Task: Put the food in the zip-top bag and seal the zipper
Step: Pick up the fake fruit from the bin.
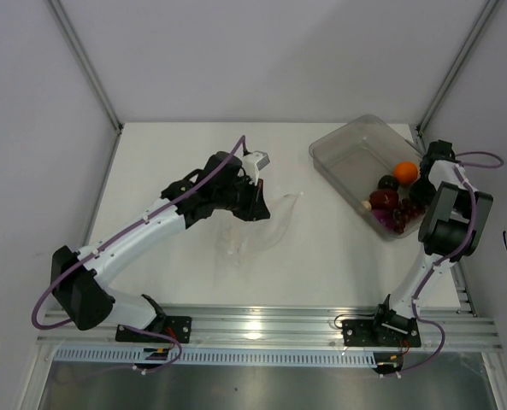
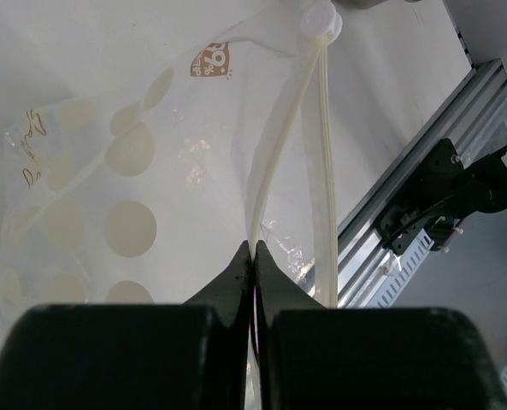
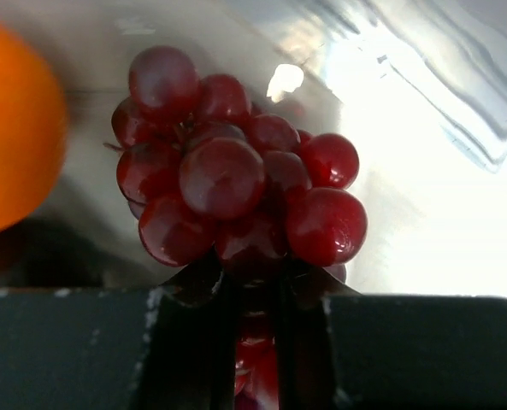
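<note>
The zip-top bag lies clear and crinkled mid-table; the left wrist view shows cream dots on it. My left gripper is shut on one strip of the zipper, and the other strip runs apart from it, so the mouth gapes. The food sits in a clear bin: an orange ball, a dark plum-like ball, a purple-red ball and the grapes. My right gripper is inside the bin, its fingers closed on the near end of the grapes, beside the orange ball.
The bin's clear walls stand close around my right gripper. An aluminium rail carrying both arm bases runs along the table's near edge. Grey walls and frame posts bound the table at the sides and back.
</note>
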{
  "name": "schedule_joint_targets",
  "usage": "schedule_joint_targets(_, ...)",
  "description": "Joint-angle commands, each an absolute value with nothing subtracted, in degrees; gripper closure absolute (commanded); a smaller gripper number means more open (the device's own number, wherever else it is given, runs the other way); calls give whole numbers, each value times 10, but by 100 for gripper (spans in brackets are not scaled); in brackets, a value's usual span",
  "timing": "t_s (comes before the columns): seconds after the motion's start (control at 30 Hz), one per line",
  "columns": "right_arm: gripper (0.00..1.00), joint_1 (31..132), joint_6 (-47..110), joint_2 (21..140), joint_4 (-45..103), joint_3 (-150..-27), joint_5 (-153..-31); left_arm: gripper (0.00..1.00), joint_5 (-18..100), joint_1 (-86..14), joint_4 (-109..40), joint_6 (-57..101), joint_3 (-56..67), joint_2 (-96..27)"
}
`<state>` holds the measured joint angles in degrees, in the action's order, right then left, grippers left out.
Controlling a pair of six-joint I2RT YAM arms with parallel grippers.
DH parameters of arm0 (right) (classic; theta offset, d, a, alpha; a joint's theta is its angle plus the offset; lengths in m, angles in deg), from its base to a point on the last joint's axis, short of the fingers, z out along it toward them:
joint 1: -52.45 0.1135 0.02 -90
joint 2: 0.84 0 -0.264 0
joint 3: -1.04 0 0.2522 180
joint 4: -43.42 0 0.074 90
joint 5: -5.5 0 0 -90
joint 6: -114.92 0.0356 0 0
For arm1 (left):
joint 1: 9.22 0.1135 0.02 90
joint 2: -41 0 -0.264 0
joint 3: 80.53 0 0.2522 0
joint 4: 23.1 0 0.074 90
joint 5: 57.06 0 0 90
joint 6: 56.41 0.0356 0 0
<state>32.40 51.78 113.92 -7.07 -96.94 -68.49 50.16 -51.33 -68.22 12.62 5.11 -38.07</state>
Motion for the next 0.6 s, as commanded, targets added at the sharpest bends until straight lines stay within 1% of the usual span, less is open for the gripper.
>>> schedule_joint_targets(0.0,95,332,529,1065,-74,-975,-712,99,514,-505,-679,130,64,-380)
schedule_joint_targets(0.07,96,336,528,1043,-74,-977,-727,99,518,-504,-678,130,66,-379)
schedule_joint_targets(0.13,100,338,525,1016,-81,-981,-737,99,518,-504,-677,129,67,-380)
schedule_joint_targets(0.37,100,369,512,941,-103,-1000,-754,100,519,-501,-680,130,73,-394)
schedule_joint_targets(0.57,100,448,497,863,-115,-1009,-768,99,555,-493,-695,131,103,-416)
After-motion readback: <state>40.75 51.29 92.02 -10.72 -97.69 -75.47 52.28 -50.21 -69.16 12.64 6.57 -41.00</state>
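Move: The right hand already has the grapes pinched low in the bin; the zip-top bag's mouth lies roughly 47 cm to its left, 12 cm back and 14 cm above. About level in height with that hand, the orange is some 9 cm ahead and 4 cm left, the dark round fruit 6 cm ahead and 10 cm left, and the red fruit straight left about 11 cm. From the left hand, the bag's mouth is about 4 cm ahead, 5 cm right and 4 cm below. Keeping its grip on the grapes, the right hand pulls them up from beside the orange by about 15 cm, at first nearly straight up and then swinging some 8 cm left over the bin, towards the bag, as the fingertips tilt forward some 20 degrees and the hand turns a little counter-clockwise. The left hand goes on pinching the bag at its mouth with shut fingers, sinking only about a centimetre late on. ##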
